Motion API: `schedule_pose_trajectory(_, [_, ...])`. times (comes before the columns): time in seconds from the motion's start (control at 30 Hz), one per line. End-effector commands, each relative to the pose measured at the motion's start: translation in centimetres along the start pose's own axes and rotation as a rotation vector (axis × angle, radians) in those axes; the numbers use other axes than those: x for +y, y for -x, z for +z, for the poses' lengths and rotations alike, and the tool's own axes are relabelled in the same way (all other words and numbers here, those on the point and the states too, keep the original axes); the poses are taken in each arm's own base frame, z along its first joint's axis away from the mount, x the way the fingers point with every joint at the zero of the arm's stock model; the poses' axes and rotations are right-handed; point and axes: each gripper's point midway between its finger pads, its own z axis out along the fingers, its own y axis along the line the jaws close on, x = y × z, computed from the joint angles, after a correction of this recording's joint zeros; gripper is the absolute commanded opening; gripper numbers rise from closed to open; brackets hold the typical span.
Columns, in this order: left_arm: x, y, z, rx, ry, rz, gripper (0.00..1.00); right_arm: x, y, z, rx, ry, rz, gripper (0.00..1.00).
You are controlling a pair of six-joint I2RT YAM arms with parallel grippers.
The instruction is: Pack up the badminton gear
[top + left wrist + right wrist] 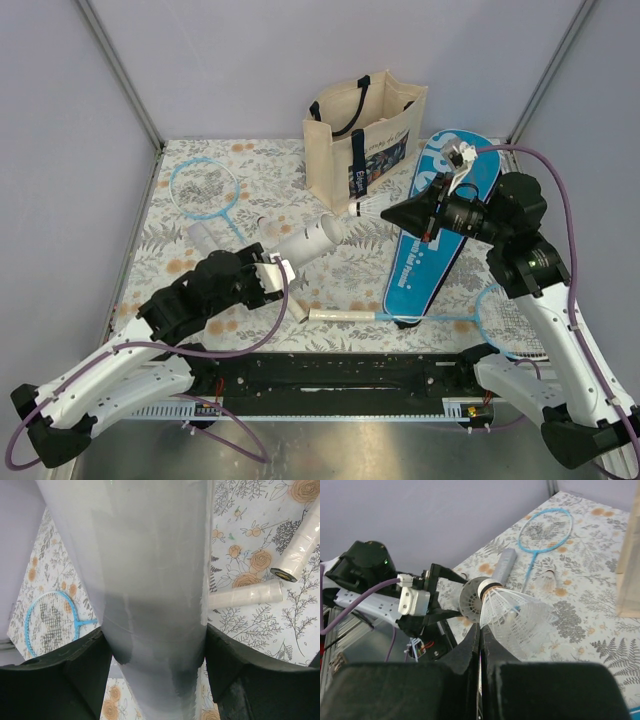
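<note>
My left gripper (272, 274) (155, 647) is shut on the long white tube (308, 242) (150, 570), one finger pressed to each side, and holds it tilted above the table. Its open mouth (470, 601) faces my right gripper (390, 215) (480, 630), which is shut on the skirt of a white shuttlecock (369, 207) (517, 617). The cork end is close to the mouth. The blue case (440, 225) lies under the right arm. One light-blue racket (205, 190) (545, 529) (50, 622) lies at the far left. The other racket (512, 322) lies near right, its white handle (340, 315) (245, 596) pointing left.
The cream tote bag (365, 130) with navy straps stands upright at the back, next to the case. A pale grey box and a loose shuttlecock (549, 580) lie by the far racket's shaft. Walls close the table's left, back and right.
</note>
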Motion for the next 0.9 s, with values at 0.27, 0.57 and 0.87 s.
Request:
schedule_pose_trajectory(0.27, [1.6,5.7,-1.6,-0.178,-0.013,0.071,0.47,4.6,-2.4,1.5,0.092,0.229,-0.001,0.00])
schedule_pose_trajectory(0.57, [1.0,6.4,-1.4,-0.202,-0.052,0.129,0.47,6.7,-4.3,4.8,0.176,0.333,0.003,0.00])
schedule_pose_trajectory(0.87, [1.2,6.7,-1.6,-0.223,-0.042,0.131,0.47,6.5,-5.5,7.5,0.201,0.347,0.040,0.00])
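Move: The shuttlecock sits cork-first in the right fingers, and the open mouth of the tube it is bound for lies roughly 12 cm to that hand's left, 3 cm back and 7 cm lower. The blue racket bag is about 15 cm ahead, 18 cm right and 35 cm below, the tote bag some 32 cm ahead, 1 cm left and 20 cm below. From the left hand, still gripping the tube, the shuttlecock is about 7 cm ahead, 20 cm right and 20 cm up. The shuttlecock, still pinched by its skirt, is carried cork-first into the tube's mouth: the right hand eases back about 4 cm while sweeping some 9 cm left and sinking 5 cm, turning 20-25 degrees counter-clockwise. The left hand keeps hold of the tube and brings the mouth to meet it, shifting 2 cm up and right with a slight clockwise turn, then holding. ##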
